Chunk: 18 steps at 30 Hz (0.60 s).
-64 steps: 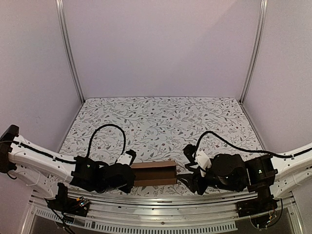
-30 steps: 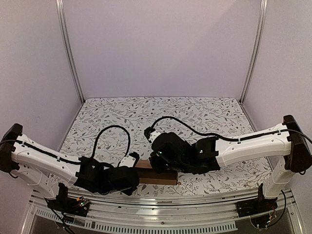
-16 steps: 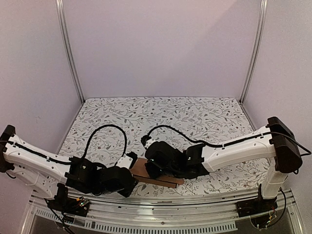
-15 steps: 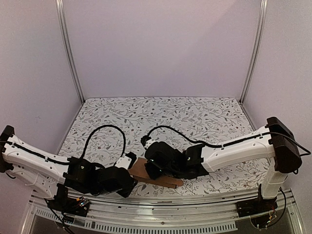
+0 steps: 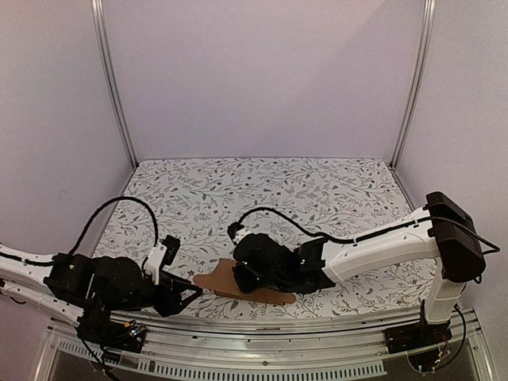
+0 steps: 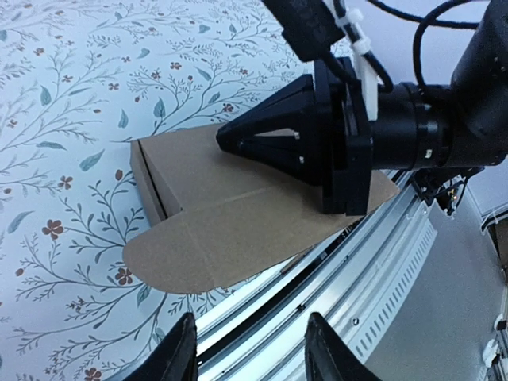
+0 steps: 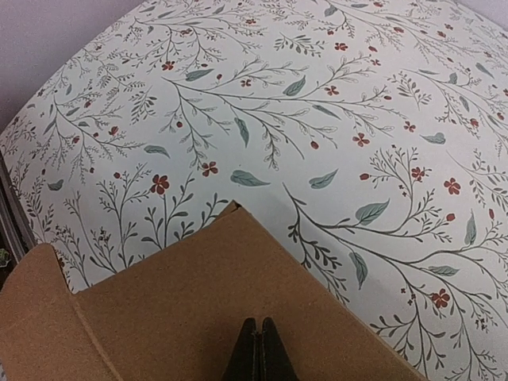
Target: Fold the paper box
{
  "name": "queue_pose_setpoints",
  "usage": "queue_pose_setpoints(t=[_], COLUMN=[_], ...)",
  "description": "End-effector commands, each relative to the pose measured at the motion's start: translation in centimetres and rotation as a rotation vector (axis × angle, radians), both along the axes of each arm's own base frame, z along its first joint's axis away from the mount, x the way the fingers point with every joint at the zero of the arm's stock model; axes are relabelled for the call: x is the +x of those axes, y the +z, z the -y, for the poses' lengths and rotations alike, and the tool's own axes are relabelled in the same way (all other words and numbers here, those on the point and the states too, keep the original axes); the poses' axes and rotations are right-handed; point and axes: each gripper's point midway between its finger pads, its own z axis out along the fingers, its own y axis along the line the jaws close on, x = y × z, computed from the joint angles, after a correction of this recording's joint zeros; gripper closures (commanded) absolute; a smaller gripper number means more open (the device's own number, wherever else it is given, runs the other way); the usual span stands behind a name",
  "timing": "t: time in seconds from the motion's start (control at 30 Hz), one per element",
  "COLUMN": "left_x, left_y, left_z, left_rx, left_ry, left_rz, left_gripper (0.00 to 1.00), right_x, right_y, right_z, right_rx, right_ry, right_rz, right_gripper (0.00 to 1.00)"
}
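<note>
The paper box [image 5: 213, 281] is plain brown cardboard, standing with its lid down at the table's near edge, with a rounded flap [image 6: 171, 250] spread out at its left end. My right gripper [image 7: 259, 349] is shut, and its joined tips rest on the box's top panel [image 7: 182, 309]. In the left wrist view the right gripper [image 6: 225, 143] points onto the box from the right. My left gripper [image 6: 250, 361] is open and empty, a short way left of the flap and over the table's front rail. In the top view the left gripper [image 5: 193, 292] hangs just clear of the flap's tip.
A floral cloth [image 5: 317, 190] covers the table, with metal frame posts and pale walls behind. A metal rail [image 6: 381, 262] runs along the near edge, under the box's front side. The right arm's black cable [image 5: 278, 214] loops over the cloth behind the box.
The right arm swung across and set its shut tips on the box. The left gripper opened, let go of the box's left end and drew back left. The flap now lies spread out.
</note>
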Motion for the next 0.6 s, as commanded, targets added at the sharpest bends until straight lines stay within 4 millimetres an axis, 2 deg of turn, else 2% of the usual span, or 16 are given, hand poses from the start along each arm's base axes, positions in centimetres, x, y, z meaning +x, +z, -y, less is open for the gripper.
queue_pose_setpoints(t=[0.0, 0.17, 0.4, 0.57], left_x=[0.4, 2.0, 4.5, 5.8], left_y=[0.7, 1.7, 1.1, 0.0], left_z=[-1.2, -1.5, -0.5, -1.2], left_rx=[0.014, 0.060, 0.109, 0.117], left_ry=[0.011, 0.053, 0.068, 0.114], left_rz=[0.056, 0.107, 0.063, -0.004], left_gripper=[0.55, 0.54, 0.55, 0.56], right_x=[-0.7, -0.9, -1.3, -1.4], right_y=[-4.4, -5.2, -5.7, -6.0], right_z=[1.4, 1.7, 1.8, 1.9], right_rx=[-0.099, -0.118, -0.136, -0.143], right_ry=[0.012, 0.025, 0.054, 0.056], right_rz=[-0.054, -0.060, -0.064, -0.066], right_gripper=[1.00, 1.00, 1.00, 1.00])
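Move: The box lid's near tuck flap has its rounded left end about 5 cm ahead of the left hand, 2 cm to its right and roughly 6 cm below. The lid's middle is some 6 cm ahead and 14 cm right of that hand; the box's open left end wall is about 9 cm ahead and 4 cm right. From the right hand, the lid's middle lies about 4 cm right and 2 cm back, just below the shut fingertips, and the flap end about 8 cm left and 3 cm back. The lid stays under the right hand's shut fingertips, which keep pressing it near its far left part and sink a little over 1 cm. Towards the flap's rounded left end comes the left hand, first lifting about 1 cm, then swinging some 5 cm forward and settling back down, rolling and turning counter-clockwise slightly, fingers still half open and touching nothing. ##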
